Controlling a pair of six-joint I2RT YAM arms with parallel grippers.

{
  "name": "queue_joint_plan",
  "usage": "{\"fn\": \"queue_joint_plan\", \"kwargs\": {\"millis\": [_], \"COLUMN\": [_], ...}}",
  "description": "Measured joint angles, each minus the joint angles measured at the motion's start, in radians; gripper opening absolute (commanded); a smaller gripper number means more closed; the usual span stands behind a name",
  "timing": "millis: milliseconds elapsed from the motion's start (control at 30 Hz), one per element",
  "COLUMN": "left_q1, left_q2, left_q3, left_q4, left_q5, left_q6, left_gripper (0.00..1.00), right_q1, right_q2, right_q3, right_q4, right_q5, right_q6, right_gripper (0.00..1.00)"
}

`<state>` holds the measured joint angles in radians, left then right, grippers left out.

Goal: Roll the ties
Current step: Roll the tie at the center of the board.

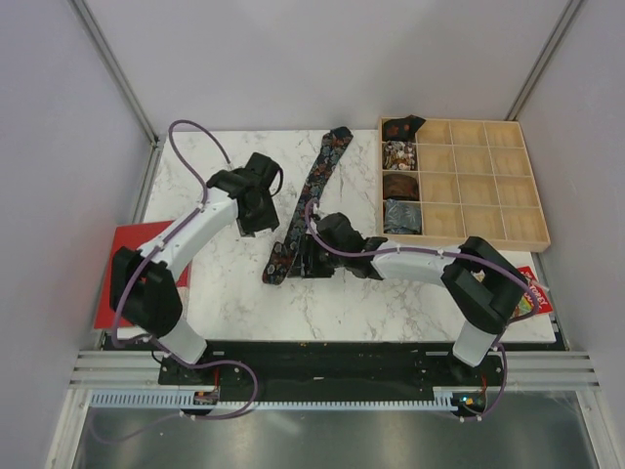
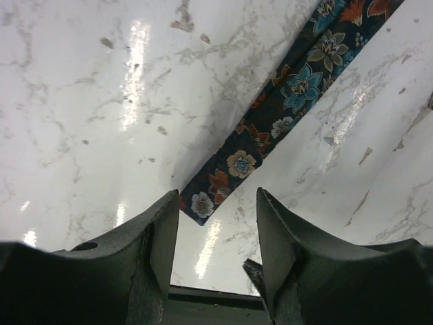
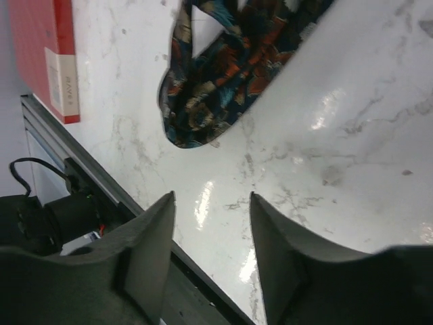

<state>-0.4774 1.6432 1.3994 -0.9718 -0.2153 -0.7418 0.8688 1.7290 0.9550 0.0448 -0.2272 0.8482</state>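
Observation:
A long black tie (image 1: 311, 200) with a red, blue and orange floral print lies slantwise on the marble table (image 1: 225, 293), running from the far middle toward the near left. In the left wrist view a pointed tip of the tie (image 2: 203, 203) lies flat just beyond my left gripper (image 2: 216, 203), which is open with nothing between its fingers. In the right wrist view the tie's end (image 3: 203, 101) is bunched into a loose loop ahead of my right gripper (image 3: 211, 196), open and empty above bare marble. From above, the left gripper (image 1: 262, 223) is left of the tie and the right gripper (image 1: 305, 259) is beside its near end.
A wooden compartment box (image 1: 488, 186) stands at the back right, with rolled ties (image 1: 399, 186) in its left column. A red booklet (image 1: 127, 264) lies at the table's left edge, also in the right wrist view (image 3: 40, 54). A colourful flat item (image 1: 532, 293) sits by the right arm.

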Motion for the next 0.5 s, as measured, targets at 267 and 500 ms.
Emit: {"fn": "queue_joint_plan", "kwargs": {"millis": [267,500], "left_q1": [0.011,0.011], "left_q2": [-0.364,-0.554], "left_q3": [-0.285,-0.506], "left_q4": [0.004,0.045], "left_q5": [-0.098,-0.066], "left_q6": [0.0,-0.018], "left_gripper": [0.51,0.52], "right_q1": [0.013,0.005], "right_q2": [0.084,0.249], "right_q3": [0.248,0.434], "right_q4": [-0.009,-0.021], "right_q5": [-0.024,-0.056], "right_q6": [-0.021,-0.02], "right_gripper": [0.19,0.17]}}
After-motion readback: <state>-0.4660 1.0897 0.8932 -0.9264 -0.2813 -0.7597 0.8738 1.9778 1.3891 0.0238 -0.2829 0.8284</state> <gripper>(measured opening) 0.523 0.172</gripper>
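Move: The tie's near end, flat on the board, is about 7 cm back from the left hand, hardly to either side, and 9 cm below; the red box's middle is some 25 cm to that hand's left and 8 cm back. From the right hand the near end is roughly 5 cm left, 2 cm back and 3 cm below. The tie's far end is about 30 cm ahead and 9 cm right of the right hand; the sectioned tray's middle is some 19 cm ahead and 38 cm right. The left hand, empty and still about half open, draws back about 10 cm and left towards the red box, rising slightly before it sinks again, so that it ends to the left of the tie's near end. Meanwhile the right hand lifts clear and swings left about 9 cm and forward across the tie's near part, its fingers closing almost shut on nothing, and starts to sink again at the end. ##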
